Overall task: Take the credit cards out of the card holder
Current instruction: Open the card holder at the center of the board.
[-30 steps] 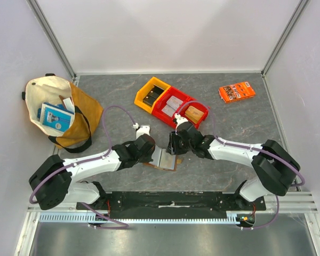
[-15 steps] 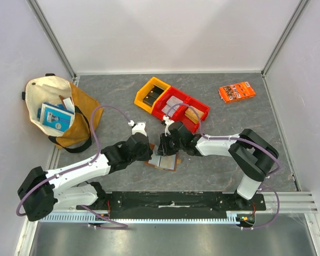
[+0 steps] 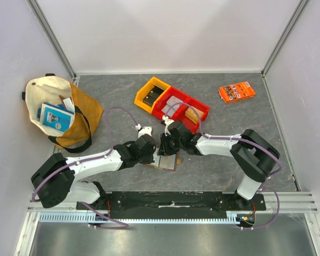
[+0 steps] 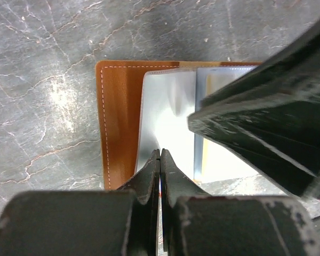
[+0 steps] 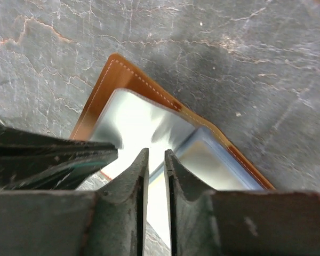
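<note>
The brown leather card holder (image 3: 168, 162) lies open on the table between both arms, its clear inner sleeves (image 4: 168, 117) shining. A pale credit card (image 4: 224, 160) sits inside a sleeve, and it shows as a bluish sleeve edge over a cream face (image 5: 208, 160). My left gripper (image 4: 160, 154) is shut, tips down on the holder's near edge (image 3: 154, 153). I cannot tell whether it pinches a sleeve. My right gripper (image 5: 156, 156) hovers over the sleeves from the far side (image 3: 165, 146). Its jaws are a narrow gap apart, with nothing visibly between them.
A cream and mustard tote bag (image 3: 58, 109) with a blue packet sits at the left. A yellow bin (image 3: 152, 95) and red bins (image 3: 181, 109) stand just behind the grippers. An orange printed packet (image 3: 237, 91) lies at the back right.
My right jaws have narrowed over the open holder. The right arm folded in closer. The left gripper stayed on the holder's near edge while its arm shifted.
</note>
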Robot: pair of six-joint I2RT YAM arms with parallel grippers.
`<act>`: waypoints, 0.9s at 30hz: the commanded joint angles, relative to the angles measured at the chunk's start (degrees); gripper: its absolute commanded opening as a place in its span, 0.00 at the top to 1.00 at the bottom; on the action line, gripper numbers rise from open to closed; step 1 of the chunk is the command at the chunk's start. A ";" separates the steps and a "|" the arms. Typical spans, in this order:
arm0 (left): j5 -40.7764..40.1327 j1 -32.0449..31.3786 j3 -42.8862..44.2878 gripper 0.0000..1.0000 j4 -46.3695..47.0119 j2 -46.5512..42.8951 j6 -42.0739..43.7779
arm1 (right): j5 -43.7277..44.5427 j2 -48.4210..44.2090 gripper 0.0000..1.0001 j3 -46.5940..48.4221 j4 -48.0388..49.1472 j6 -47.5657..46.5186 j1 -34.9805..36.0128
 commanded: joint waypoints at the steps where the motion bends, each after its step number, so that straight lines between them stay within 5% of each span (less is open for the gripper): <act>1: -1.71 -0.15 -0.52 0.98 1.95 1.04 -1.07 | 6.36 -6.77 0.71 1.33 -5.51 -3.94 -0.10; 11: -1.54 -0.15 -2.45 0.98 1.51 1.39 -1.95 | 13.49 -10.12 0.42 1.07 -13.43 -7.55 -0.81; 27: -0.83 -0.15 -3.33 0.98 2.31 1.92 -2.39 | 12.27 -6.60 0.40 2.56 -13.17 -8.96 -0.90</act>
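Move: The open card holder's left clear sleeve has its middle about 1 cm ahead, 1 cm right and 3 cm below the left hand; from the right hand it is some 2 cm left, 1 cm back and 2 cm lower. From the right hand, the right sleeve's middle lies roughly 5 cm right and 2 cm back, the clasp strap about 9 cm right and 2 cm back, and the red tray some 18 cm ahead and 8 cm right. Bring the closed left fingertips down about 2 cm, easing a little left and back, to press the left sleeve flat, then hold there. At the same time clear the right hand away from that sleeve: swing it about 5 cm to the right across the holder, lifting some 3 cm first and then sinking most of that again, while its fingers spread and the wrist tips about 15 degrees. ##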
